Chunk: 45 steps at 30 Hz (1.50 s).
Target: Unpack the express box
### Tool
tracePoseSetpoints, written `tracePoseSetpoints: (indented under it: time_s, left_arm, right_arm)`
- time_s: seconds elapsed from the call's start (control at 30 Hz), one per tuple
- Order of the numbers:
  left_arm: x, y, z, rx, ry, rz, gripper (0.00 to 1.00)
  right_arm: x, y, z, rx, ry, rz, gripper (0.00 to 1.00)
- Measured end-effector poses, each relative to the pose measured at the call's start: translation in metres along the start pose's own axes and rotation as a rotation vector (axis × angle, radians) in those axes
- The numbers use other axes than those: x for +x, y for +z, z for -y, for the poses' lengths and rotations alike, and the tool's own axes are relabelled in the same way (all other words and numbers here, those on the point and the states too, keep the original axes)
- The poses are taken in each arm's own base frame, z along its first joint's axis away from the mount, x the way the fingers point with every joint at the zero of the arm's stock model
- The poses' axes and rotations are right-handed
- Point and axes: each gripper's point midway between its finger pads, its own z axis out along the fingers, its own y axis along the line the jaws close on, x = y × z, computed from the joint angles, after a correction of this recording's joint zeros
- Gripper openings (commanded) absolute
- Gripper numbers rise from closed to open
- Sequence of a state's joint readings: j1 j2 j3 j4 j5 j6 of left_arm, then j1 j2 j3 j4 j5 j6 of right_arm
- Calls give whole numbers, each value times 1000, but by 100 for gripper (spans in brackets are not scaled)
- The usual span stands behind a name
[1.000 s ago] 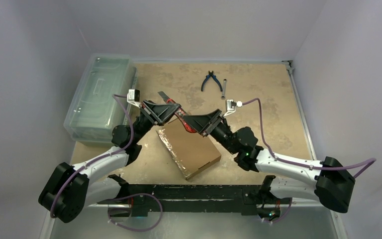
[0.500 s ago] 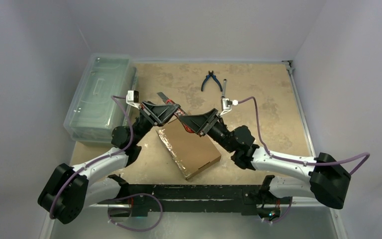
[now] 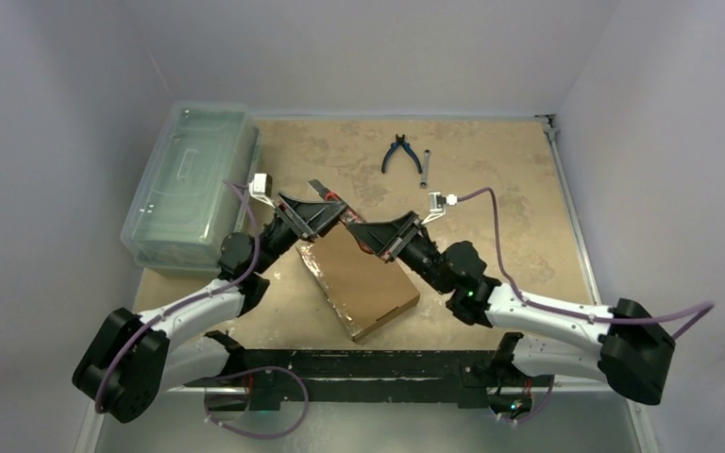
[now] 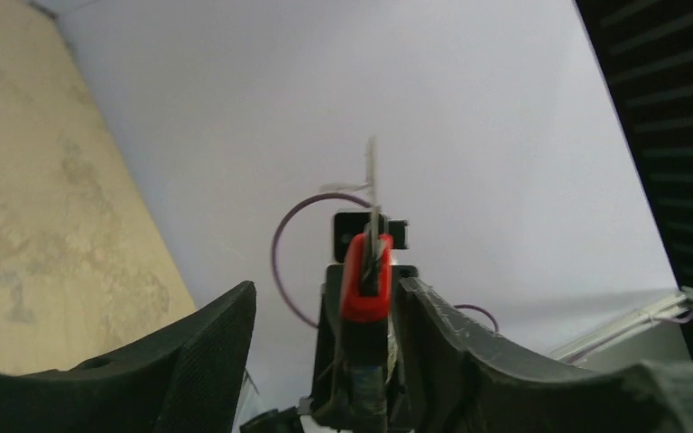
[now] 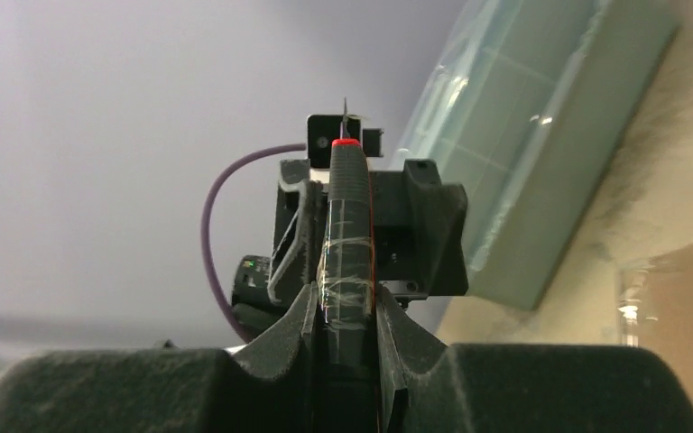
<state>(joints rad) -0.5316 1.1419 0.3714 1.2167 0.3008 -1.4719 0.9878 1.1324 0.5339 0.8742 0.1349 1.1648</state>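
Note:
The express box (image 3: pixel 366 283), a flat brown cardboard mailer, lies shut on the table between the arms, and its corner shows in the right wrist view (image 5: pixel 686 298). Above its far end the two grippers meet tip to tip round a red and black utility knife (image 3: pixel 342 215). My right gripper (image 3: pixel 357 229) is shut on the knife's taped black handle (image 5: pixel 347 262). My left gripper (image 3: pixel 332 213) is open. In the left wrist view, the knife's red end (image 4: pixel 365 280) stands between my left gripper's (image 4: pixel 325 298) spread fingers, close to the right-hand one, and the blade (image 4: pixel 372 180) points up.
A large clear plastic lidded bin (image 3: pixel 189 179) stands along the table's left edge, also seen behind the knife in the right wrist view (image 5: pixel 541 153). Blue-handled pliers (image 3: pixel 399 151) and a small metal tool (image 3: pixel 425 170) lie at the back of the table.
The left jaws have opened off the knife while the right jaws have closed onto its handle. The left wrist has dropped slightly.

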Motion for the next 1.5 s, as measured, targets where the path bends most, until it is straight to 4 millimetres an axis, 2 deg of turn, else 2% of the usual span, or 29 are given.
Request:
tracePoseSetpoints:
  time_s: [0.13, 0.27, 0.33, 0.43, 0.53, 0.67, 0.77, 0.93, 1.13, 1.27, 1.5]
  left_arm:
    - [7, -4, -37, -211, 61, -58, 74]
    - [-4, -7, -71, -496, 200, -121, 79]
    - [-11, -17, -84, -614, 266, -146, 79]
    - [-20, -36, -105, -788, 362, -198, 79]
    - [-27, -49, -128, -925, 431, -252, 78]
    - [-37, -65, -167, -1108, 492, -315, 76]
    - [-39, -79, -193, -1206, 514, -351, 76]
    - [-40, -91, -209, -1273, 530, -379, 76]
    - [-45, -87, -218, -1281, 539, -404, 77]
    - [-45, -91, -226, -1295, 542, -422, 77]
    - [-44, -94, -238, -1316, 564, -470, 75]
  right_arm:
    - [-25, -16, 16, 115, -108, 46, 0]
    - [-89, -36, 67, 428, -356, 137, 0]
    - [-110, -50, 83, 587, -471, 142, 0]
    - [-121, -76, 95, 770, -610, 64, 0]
    - [-114, -103, 104, 885, -676, -68, 0]
    - [-91, -152, 123, 1037, -688, -300, 0]
    - [-79, -190, 130, 1141, -673, -439, 0]
    - [-56, -235, 130, 1221, -611, -642, 0]
    - [-28, -244, 122, 1145, -521, -773, 0]
    - [-11, -246, 124, 1104, -491, -838, 0]
    - [10, -254, 124, 1086, -492, -918, 0]
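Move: The knife lies across my left fingers, its grip end already in my right hand; its middle is about 3 cm ahead of and 2 cm left of my right hand. The box's middle is roughly 3 cm back, 3 cm right and 29 cm below my left hand, and right under my right hand, about 1 cm ahead and 29 cm down. The plastic bin stands some 39 cm left and 15 cm ahead of my left hand. My left hand finishes opening around the knife, then sinks about 24 cm, reaching forward and a little left, its fingers rolling to point down over the far-left end of the box. My right hand keeps its grip on the knife and swings right and down, briefly forward first, then well back, turning fingers-down some 85 degrees and ending off the box's near-right corner. ##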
